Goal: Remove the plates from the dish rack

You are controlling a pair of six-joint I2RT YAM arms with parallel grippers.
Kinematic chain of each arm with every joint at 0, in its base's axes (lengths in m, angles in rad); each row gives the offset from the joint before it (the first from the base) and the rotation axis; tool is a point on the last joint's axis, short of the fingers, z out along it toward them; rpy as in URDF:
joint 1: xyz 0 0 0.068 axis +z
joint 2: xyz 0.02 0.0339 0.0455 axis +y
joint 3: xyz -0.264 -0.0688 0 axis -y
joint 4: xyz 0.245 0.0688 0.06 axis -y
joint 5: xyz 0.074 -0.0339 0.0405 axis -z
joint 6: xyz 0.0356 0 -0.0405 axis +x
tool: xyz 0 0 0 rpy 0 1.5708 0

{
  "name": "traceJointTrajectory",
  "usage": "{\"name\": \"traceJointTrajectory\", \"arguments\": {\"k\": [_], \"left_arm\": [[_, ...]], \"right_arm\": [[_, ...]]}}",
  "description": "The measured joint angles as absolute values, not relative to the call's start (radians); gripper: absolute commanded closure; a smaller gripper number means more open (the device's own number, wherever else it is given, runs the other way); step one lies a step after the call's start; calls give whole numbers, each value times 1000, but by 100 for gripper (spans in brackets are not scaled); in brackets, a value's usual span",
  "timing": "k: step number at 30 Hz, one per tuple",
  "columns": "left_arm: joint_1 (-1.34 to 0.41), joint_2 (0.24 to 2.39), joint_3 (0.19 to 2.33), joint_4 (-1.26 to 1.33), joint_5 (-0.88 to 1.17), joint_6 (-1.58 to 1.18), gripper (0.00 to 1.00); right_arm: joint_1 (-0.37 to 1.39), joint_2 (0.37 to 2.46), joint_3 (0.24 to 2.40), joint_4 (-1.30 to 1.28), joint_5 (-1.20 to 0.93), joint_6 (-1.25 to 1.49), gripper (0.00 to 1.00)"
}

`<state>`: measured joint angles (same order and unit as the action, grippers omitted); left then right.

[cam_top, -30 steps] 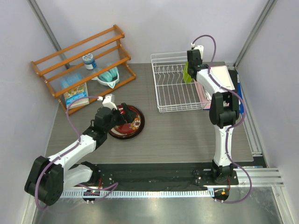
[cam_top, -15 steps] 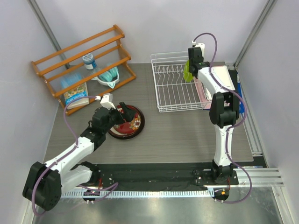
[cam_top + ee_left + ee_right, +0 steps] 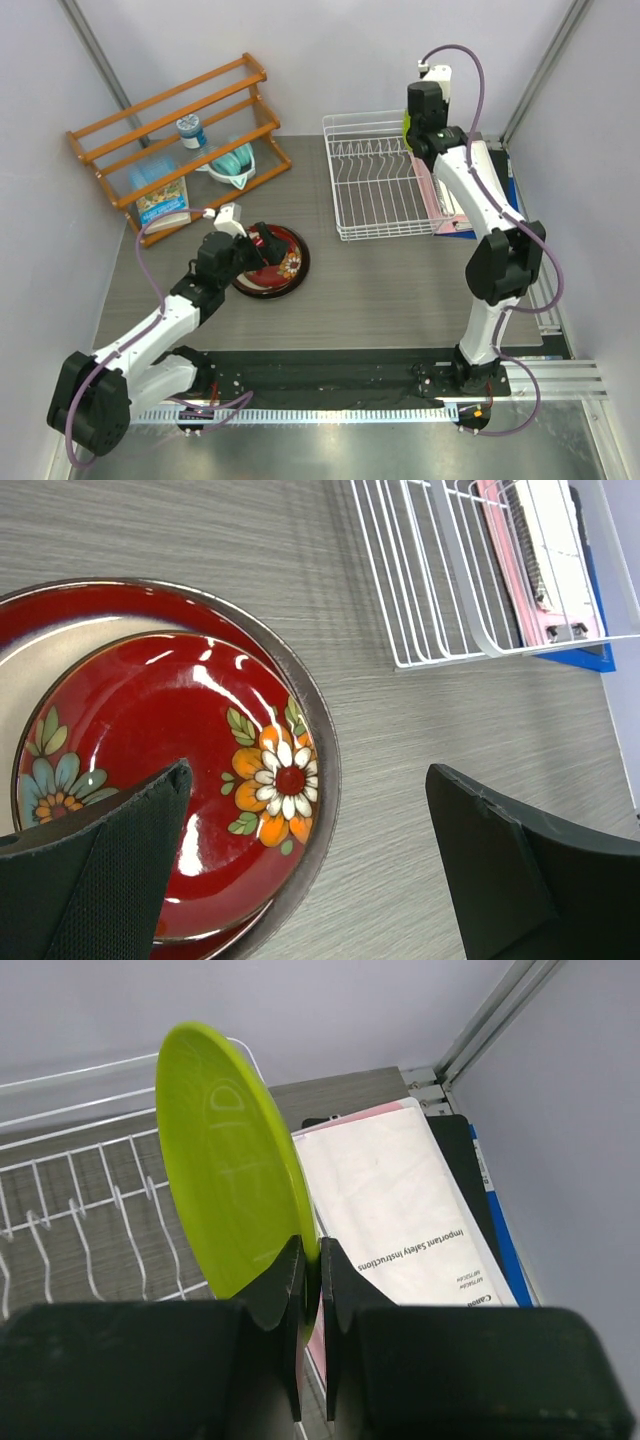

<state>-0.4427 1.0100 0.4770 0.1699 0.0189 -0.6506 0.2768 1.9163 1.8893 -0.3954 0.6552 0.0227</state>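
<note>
My right gripper (image 3: 311, 1246) is shut on the lower edge of the lime green plate (image 3: 225, 1160), holding it upright in the air above the right back corner of the white wire dish rack (image 3: 375, 190). From above only a green sliver of that plate (image 3: 407, 124) shows beside the wrist. No plate shows in the rack's tines. Three plates are stacked on the table at the left: the flowered dark red plate (image 3: 170, 770) on a cream-centred red one (image 3: 40, 670) on a dark-rimmed one (image 3: 325, 750). My left gripper (image 3: 308, 775) hangs open over the stack's right edge.
An orange wooden shelf (image 3: 175, 140) stands at the back left with a teal bowl (image 3: 232, 162), a jar (image 3: 190, 130) and a booklet (image 3: 163, 205). White and pink papers (image 3: 400, 1200) on a blue folder lie right of the rack. Walls close in on both sides.
The right arm has lifted the green plate up out of the rack, toward the back. The left gripper has stayed in place over the stack, still open.
</note>
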Motion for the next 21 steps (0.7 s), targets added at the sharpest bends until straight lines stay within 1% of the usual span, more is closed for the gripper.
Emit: {"name": "traceJointTrajectory", "arguments": {"k": [5,12,17,21], "left_arm": [[-443,946,477,150,19,-654,1],[-443,892,477,154,20,-657,1],[-443,892,469,194,38,-685,1],[-443,906,442,249,57,-715,0]], "right_arm": [[310,1802,1783,-392,628,46,99],[398,1600,1549,-421,482,155,99],[505,1443,1393,-414,332,251,99],[545,1357,1274,-374,208,339,99]]}}
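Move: The right hand already holds the lime green plate by its rim, high over the rack's far right end. The plate stack lies about 42 cm to its left, 26 cm back and 26 cm below. The rack's middle is some 15 cm left and 8 cm back, the booklet 5 cm right and 8 cm back, both well below. For the left hand, the lime plate is roughly 24 cm ahead, 38 cm right and 12 cm higher; the stack lies almost directly beneath. Keeping its pinch on the lime plate's rim, the right hand swings it back some 17 cm and left about 15 cm, over the rack towards the open left hand. It turns roughly 30 degrees counter-clockwise as its left side tips up about as much, and stays nearly level. The left hand rises about 4 cm above the stack, fingers still wide open and empty. ##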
